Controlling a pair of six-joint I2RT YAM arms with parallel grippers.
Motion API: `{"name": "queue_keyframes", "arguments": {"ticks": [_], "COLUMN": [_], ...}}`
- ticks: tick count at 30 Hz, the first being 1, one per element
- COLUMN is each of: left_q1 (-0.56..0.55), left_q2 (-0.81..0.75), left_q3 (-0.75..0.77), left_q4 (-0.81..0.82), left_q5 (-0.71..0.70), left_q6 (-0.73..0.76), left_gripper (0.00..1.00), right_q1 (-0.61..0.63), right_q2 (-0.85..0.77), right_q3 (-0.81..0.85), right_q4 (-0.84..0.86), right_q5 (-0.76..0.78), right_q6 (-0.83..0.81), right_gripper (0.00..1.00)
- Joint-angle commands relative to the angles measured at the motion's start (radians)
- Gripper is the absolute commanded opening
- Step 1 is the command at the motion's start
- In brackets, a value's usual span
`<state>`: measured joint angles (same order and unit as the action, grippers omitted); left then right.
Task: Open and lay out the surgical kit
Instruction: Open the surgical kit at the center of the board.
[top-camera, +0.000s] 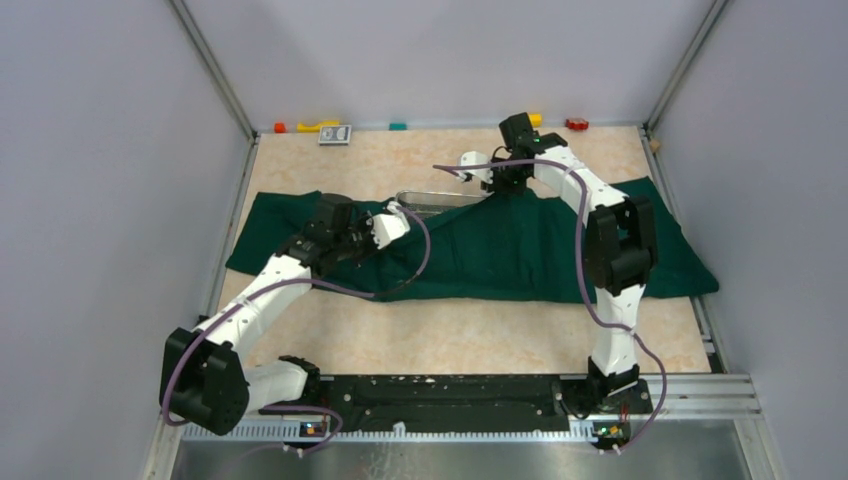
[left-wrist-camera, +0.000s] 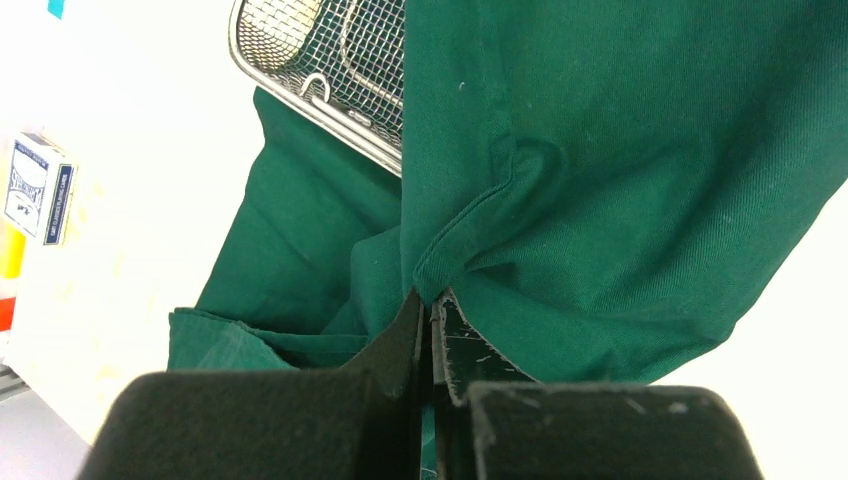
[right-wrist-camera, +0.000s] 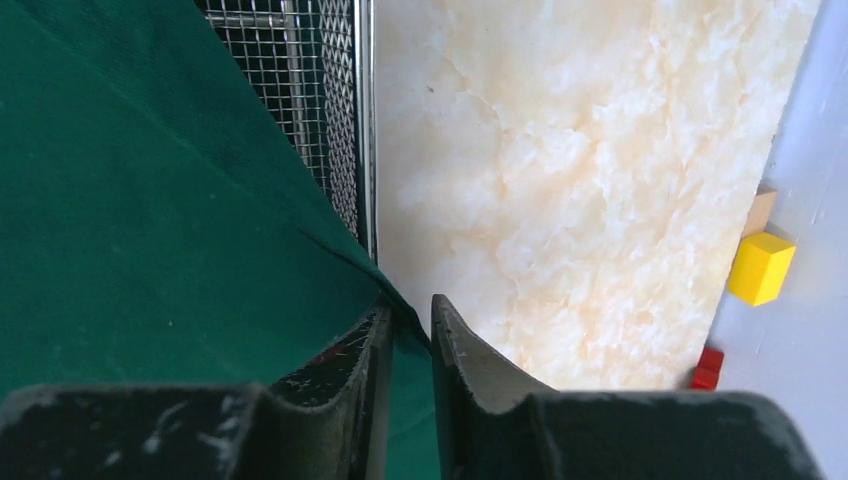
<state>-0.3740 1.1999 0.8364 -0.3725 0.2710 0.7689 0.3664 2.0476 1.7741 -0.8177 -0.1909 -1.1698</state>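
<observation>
The dark green cloth (top-camera: 520, 250) lies spread across the middle of the table, its rear part draped over the silver wire-mesh tray (top-camera: 435, 199). Only the tray's left end shows; I cannot make out any instruments. My left gripper (top-camera: 402, 213) is shut on a bunched fold of the cloth (left-wrist-camera: 600, 150) just in front of the tray (left-wrist-camera: 340, 60), pinching it at the tips (left-wrist-camera: 430, 300). At the cloth's rear edge beside the tray (right-wrist-camera: 320, 110), my right gripper (top-camera: 505, 185) has its jaws slightly apart. The cloth's edge (right-wrist-camera: 130, 220) runs between its fingers (right-wrist-camera: 410, 315).
Small coloured blocks line the back wall: red (top-camera: 280, 128), yellow (top-camera: 318, 125), teal (top-camera: 398, 126), red (top-camera: 576, 124). A small card box (top-camera: 336, 134) lies there too. A yellow block (right-wrist-camera: 762, 268) sits near the right gripper. Grey walls enclose the table on three sides.
</observation>
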Motion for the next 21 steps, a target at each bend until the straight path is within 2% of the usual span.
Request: {"name": "queue_keyframes", "arguments": {"ticks": [1,6,21], "left_q1": [0.000,0.001,0.000], "left_q2": [-0.019,-0.010,-0.021], "left_q3": [0.038,0.044,0.066], "left_q4": [-0.003,-0.002,-0.026], "left_q5": [-0.011,-0.012,-0.026], "left_q6": [-0.002,0.000,0.001], "left_gripper": [0.00,0.00,0.00], "right_q1": [0.005,0.005,0.005], "right_q2": [-0.047,-0.035,-0.125], "right_q3": [0.040,0.060,0.015], "right_q4": [0.048,0.015,-0.054], "right_q5": [0.027,0.020,0.011], "right_q6": [0.002,0.001,0.002], "right_gripper": [0.14,0.00,0.00]}}
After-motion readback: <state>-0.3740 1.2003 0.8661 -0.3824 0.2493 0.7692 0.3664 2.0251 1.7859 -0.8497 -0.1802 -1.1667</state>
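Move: Lying between the right hand's half-open fingertips is the raised edge of the green wrap, practically at the hand point. From that hand the mesh tray's middle is about 13 cm left, 4 cm back and 7 cm below. The yellow block stands some 19 cm ahead and 7 cm to the right, roughly 8 cm lower. From the left hand, already pinching the wrap, the tray is about 15 cm right, 10 cm ahead and 10 cm below. Closing its fingers fully on the wrap's edge near the tray's far rim, the right hand pinches it while nearly in place, then raises it about 1 cm, easing back slightly. Keeping its shut grip on the wrap, the left hand waits, then rises about 1 cm with a slight forward drift; neither wrist turns noticeably. ##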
